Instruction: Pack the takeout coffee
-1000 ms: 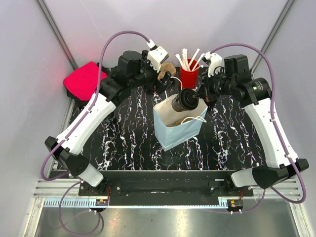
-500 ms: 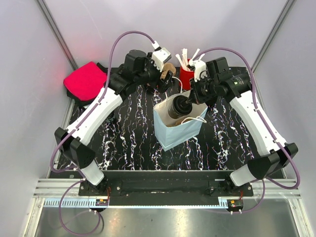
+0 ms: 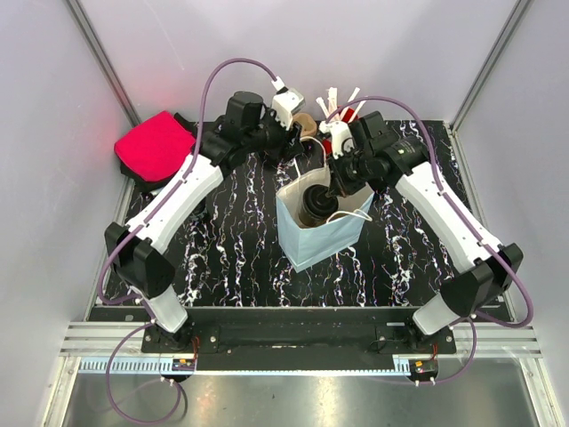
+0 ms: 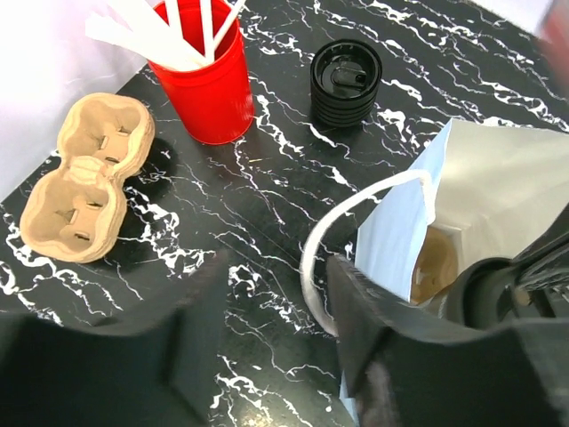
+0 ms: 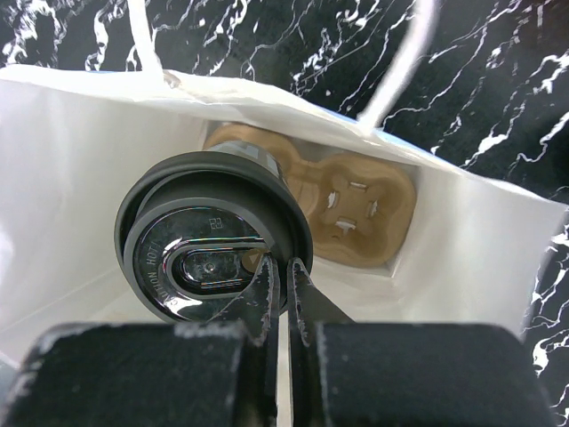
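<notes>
The takeout coffee (image 3: 315, 204), a black cup with a black lid (image 5: 209, 258), hangs inside the mouth of the light-blue paper bag (image 3: 313, 242). My right gripper (image 5: 286, 267) is shut, pinching the lid's rim from above (image 3: 336, 189). Below it, a brown cup carrier (image 5: 364, 209) lies on the bag's floor. My left gripper (image 4: 280, 294) hovers over the table behind the bag (image 4: 507, 178). Its jaws stand partly apart, and the bag's white handle loop (image 4: 307, 262) rises just inside the right finger, not pinched.
A red cup of white stirrers (image 4: 204, 80), a second brown cup carrier (image 4: 84, 178) and a short black stack topped by a lid (image 4: 347, 80) stand on the marble table behind the bag. A pink cloth (image 3: 153, 142) lies at the back left corner.
My right arm has swung left and carried the coffee from above the bag's rim down into its mouth. My left gripper has closed in on the bag's handle, its jaws narrowing.
</notes>
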Available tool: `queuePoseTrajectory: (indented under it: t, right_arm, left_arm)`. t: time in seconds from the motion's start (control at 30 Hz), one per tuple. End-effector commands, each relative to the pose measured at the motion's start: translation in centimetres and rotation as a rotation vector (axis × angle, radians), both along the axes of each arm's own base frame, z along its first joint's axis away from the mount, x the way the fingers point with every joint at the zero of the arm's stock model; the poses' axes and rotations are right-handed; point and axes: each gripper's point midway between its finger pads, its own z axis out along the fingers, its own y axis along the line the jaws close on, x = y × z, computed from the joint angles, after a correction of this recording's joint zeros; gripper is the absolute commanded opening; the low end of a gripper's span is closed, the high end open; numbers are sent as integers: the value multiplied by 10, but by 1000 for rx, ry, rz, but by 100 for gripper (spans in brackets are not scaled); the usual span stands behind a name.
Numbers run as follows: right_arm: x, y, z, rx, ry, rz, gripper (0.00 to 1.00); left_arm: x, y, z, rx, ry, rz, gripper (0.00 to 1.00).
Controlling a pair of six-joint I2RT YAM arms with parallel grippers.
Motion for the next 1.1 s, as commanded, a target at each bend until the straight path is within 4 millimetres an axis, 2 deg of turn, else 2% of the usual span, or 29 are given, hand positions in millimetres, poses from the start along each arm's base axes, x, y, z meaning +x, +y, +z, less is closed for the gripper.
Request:
queuePoseTrajectory:
  t: [0.0, 0.13, 0.27, 0.5, 0.67, 1.07]
  right_arm:
    - [6, 11, -6, -18, -30, 25, 0]
    - [4, 16, -12, -35, -22, 45, 0]
    - [-2, 20, -21, -52, -9, 69, 0]
    - [-8, 22, -37, -88, 11, 96, 0]
    - [-12, 24, -46, -112, 26, 111, 0]
    - [-16, 24, -48, -129, 28, 123, 0]
  left_arm:
    - [6, -8, 11, -55, -33, -27, 46]
    - [10, -8, 7, -66, -20, -15, 36]
    - [18, -5, 2, -77, 0, 30, 20]
    - [38, 4, -7, -73, 11, 136, 5]
    - [41, 6, -6, -84, 14, 153, 2]
    - [38, 4, -2, -109, 11, 139, 0]
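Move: The bag's far handle loops just beyond the left hand's half-open fingers, about 2 cm ahead, 2 cm right and 2 cm below. From that hand the red straw cup stands about 12 cm ahead, 13 cm right, and the spare carrier 16 cm ahead, 3 cm right. The right hand holds the coffee cup by its lid over the bagged carrier, some 15 cm below, 3 cm left and 1 cm ahead; the near handle is about 5 cm back, 3 cm right. The left fingers shut from half open and pinch the bag's far handle at their tips as that hand goes about 3 cm forward and 2 cm down. Meanwhile the right hand, still gripping the coffee cup by the lid's edge, lowers it some 5 cm into the bag towards the carrier, easing about 2 cm left and 2 cm back with a slight turn counter-clockwise. ##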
